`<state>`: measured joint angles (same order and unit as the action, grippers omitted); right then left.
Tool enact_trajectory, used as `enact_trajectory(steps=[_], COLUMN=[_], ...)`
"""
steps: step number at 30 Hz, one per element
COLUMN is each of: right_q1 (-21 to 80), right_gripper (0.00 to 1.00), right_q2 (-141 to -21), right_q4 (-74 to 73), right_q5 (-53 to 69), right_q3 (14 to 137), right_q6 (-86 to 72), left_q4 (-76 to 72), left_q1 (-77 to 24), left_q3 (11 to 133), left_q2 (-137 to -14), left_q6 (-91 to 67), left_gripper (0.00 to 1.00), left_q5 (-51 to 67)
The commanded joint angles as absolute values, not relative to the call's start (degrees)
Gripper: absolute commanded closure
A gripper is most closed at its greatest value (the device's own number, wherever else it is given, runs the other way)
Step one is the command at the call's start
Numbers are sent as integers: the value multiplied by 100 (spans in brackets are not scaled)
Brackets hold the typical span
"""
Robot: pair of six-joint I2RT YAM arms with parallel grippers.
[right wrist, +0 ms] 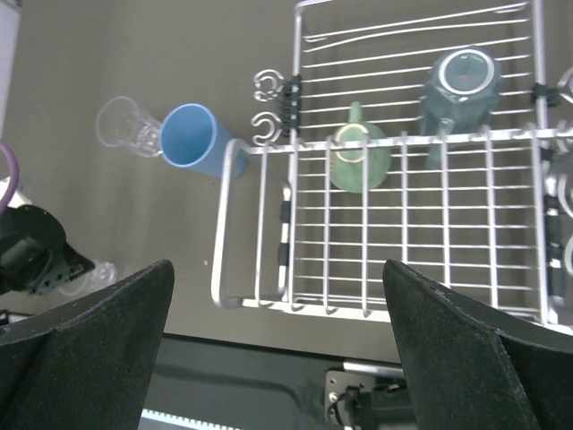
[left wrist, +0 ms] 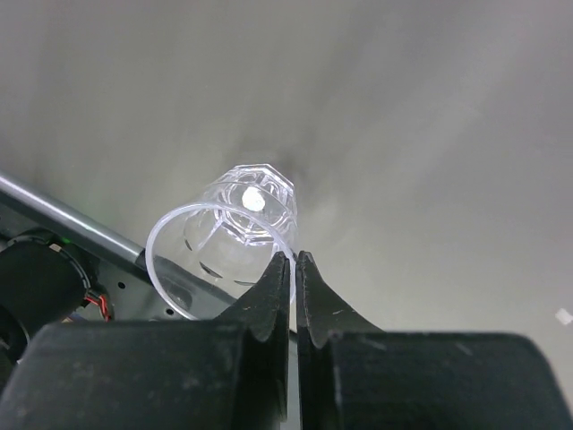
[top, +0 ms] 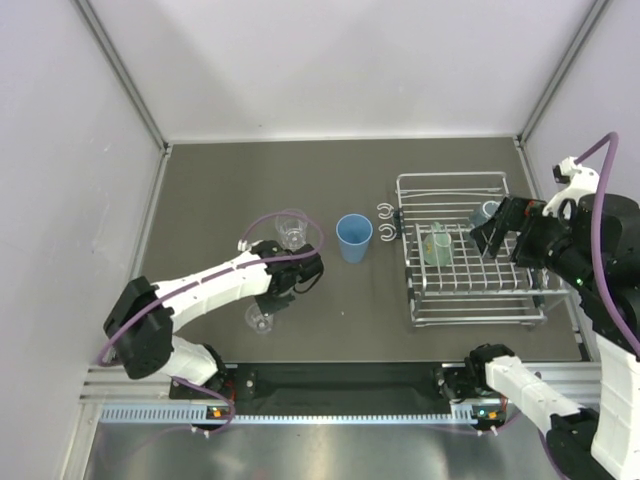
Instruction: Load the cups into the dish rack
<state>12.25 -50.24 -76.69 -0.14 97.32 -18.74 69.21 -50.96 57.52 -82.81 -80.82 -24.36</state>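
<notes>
My left gripper (left wrist: 294, 258) is shut on the rim of a small clear cup (left wrist: 228, 233), pinching its wall between the fingertips. From above, that cup (top: 260, 320) sits at the near left, at the fingertips of my left gripper (top: 274, 303). A taller clear tumbler (top: 291, 232) and a blue tumbler (top: 353, 238) stand left of the dish rack (top: 470, 300). Inside the dish rack (right wrist: 260, 269) are a light green mug (right wrist: 358, 157) and a darker teal mug (right wrist: 461, 85). My right gripper (right wrist: 277, 305) hangs open and empty over the rack; its fingers (top: 497, 228) hover by the teal mug.
Two curled hooks (top: 386, 221) stick out of the rack's left side, close to the blue tumbler. The metal frame rail (top: 340, 395) with both arm bases runs along the near edge. White walls enclose the dark table on three sides.
</notes>
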Motion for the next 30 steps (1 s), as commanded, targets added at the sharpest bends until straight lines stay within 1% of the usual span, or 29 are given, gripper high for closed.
enact_trajectory(steps=[1,5,7,13,15,16,18,20,21,22,24,28,30], right_q1=[1239,1239,1239,1239,1239,1239,1239,1239,1239,1239,1248,1318,1546], right_gripper=[0,0,0,0,0,0,0,0,0,0,0,0,0], right_q2=[-4922,-4825,-4773,-4650,-4571,-4544,-4439,-4342,-4220,-4149,-3964,-3832,-3727], right_q4=[-7190,-6874,-6681,-6109,-5758,-5609,-5065,-4590,-3953,-3616,-2564,-1417,-978], right_q5=[499,957,1273,2284,2687,2829,3284,3576,3829,3971,4314,4333,4149], right_q3=[9519,9308,9150,8684,8500,8429,8141,7876,7553,7367,6876,6355,6021], right_q6=[-1995,-2083,-2100,-2250,-2373,-2521,-2723,-3215,-3426,-3871,-4331,-5323,-5667], left_q4=[6909,6365,5576,2877,2209,1632,1154,494,214,-268,-727,-1826,-2301], left_q1=[-5062,-5071,-5063,-5071,-5071,-5063,-5062,-5071,-5063,-5063,-5062,-5062,-5062], left_q3=[6213,6416,6364,5652,5380,5292,5072,4871,4791,4703,4448,3956,3850], left_q2=[-7605,-6857,-6286,-4818,-4441,-4334,-4097,-3956,-3807,-3727,-3499,-3191,-3146], left_q6=[-7727,-7165,-6613,-5530,-5397,-5353,-5414,-5493,-5580,-5633,-5852,-6239,-6451], left_gripper=[100,100,100,100,100,100,100,100,100,100,100,100,100], left_q5=[-2435,-2225,-1988,-547,-29,226,508,580,632,624,554,265,194])
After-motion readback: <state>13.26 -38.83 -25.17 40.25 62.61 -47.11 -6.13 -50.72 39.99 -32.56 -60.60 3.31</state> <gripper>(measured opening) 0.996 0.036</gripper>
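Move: The near clear glass, gripped by its rim in the left fingers close to the table, is bound for the open right gripper, some 45 cm to the left hand's right, about 2 cm farther out and 30 cm above. The far glass stands 17 cm ahead and 5 cm right of the left hand, the blue cup 15 cm ahead and 19 cm right. From the right hand the held glass lies about 48 cm left, 5 cm back and 34 cm below; the dish rack's middle is 11 cm ahead, 31 cm down. The near glass, still pinched by its rim, goes up about 31 cm with the left hand, which also swings some 10 cm right and rolls over by roughly 110 degrees, from fingers down to fingers pointing right and forward, slightly raised. Meanwhile the right hand, wide open, travels about 13 cm left over the rack towards the glass, its fingers levelling and turning left to face it. ##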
